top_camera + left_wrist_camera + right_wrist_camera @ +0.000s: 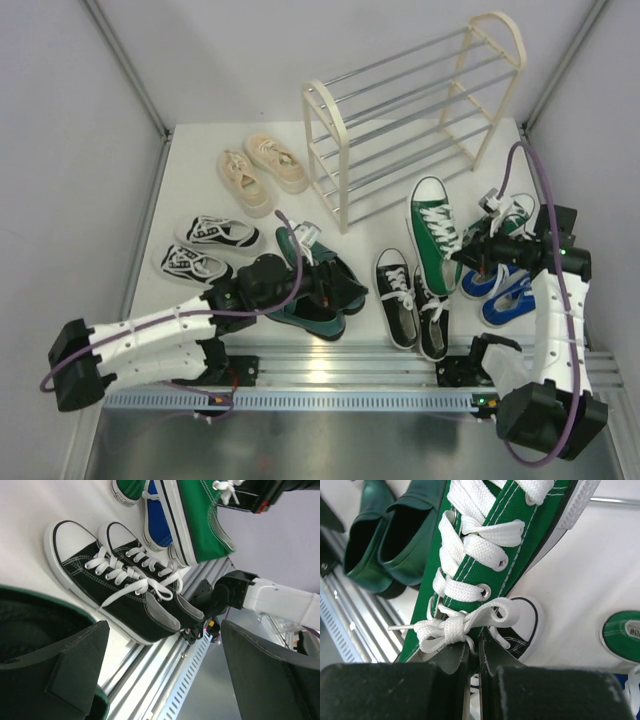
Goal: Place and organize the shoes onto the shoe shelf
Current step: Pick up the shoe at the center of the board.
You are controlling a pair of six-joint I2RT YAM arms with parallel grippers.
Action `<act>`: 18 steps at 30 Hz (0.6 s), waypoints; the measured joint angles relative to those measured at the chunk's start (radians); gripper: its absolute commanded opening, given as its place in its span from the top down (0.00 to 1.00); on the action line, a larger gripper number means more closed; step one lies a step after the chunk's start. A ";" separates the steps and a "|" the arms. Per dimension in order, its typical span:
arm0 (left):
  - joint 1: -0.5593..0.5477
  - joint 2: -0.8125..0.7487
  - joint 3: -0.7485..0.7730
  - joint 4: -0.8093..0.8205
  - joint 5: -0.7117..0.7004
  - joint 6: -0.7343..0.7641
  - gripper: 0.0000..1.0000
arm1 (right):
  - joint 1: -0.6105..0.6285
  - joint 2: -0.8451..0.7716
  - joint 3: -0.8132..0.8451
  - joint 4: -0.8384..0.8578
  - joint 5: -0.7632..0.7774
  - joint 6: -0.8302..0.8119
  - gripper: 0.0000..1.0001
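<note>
The shoe shelf [497, 17] stands bare at the back right. My right gripper [462, 258] [480, 652] is shut on the collar of a green sneaker [434, 238] [480, 555], just behind its lace bow. That sneaker hangs tilted over a black sneaker's toe [522, 627], its own toe toward the shelf. My left gripper [322, 288] [165, 675] is open above the dark green loafers [318, 292]; its left finger [65, 670] is in the air, well above them. The black pair [408, 298] [125, 585] lies between the arms.
Cream sneakers [258, 168] lie at the back left, striped sneakers [205, 248] at the left. The second green sneaker [515, 213] and the blue pair [500, 290] lie under the right arm. A slotted metal rail [330, 372] runs along the near edge.
</note>
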 measured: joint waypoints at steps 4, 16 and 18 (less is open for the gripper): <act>-0.069 0.187 0.056 0.129 -0.077 0.030 0.01 | 0.042 0.000 0.059 -0.178 -0.069 -0.220 1.00; -0.076 0.365 0.107 0.372 -0.085 0.055 0.01 | 0.303 -0.057 0.042 -0.256 -0.103 -0.347 1.00; -0.076 0.365 0.116 0.388 -0.085 0.054 0.04 | 0.348 -0.059 0.041 -0.254 -0.100 -0.346 1.00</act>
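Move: The green sneaker in the right fingers has its middle about 18 cm right and 11 cm ahead of the left hand, a few centimetres lower. The left gripper, open to receive it, lies some 23 cm left and 7 cm back of the right hand; the sneaker's own middle is 5 cm left and 4 cm ahead of that hand. The black sneakers sit about 4 cm left, 6 cm back and 15 cm below the right hand. The green loafers lie 8 cm left of the left hand, 5 cm ahead and 18 cm down. Back and left by about 8 and 7 cm, the right hand brings the green sneaker to the left gripper, turning some 30 degrees counter-clockwise and keeping its pinch by the laces. The left hand comes to meet it, about 7 cm right and slightly forward, fast at first, then easing and rising a little, fingers still wide open and not yet closing. ##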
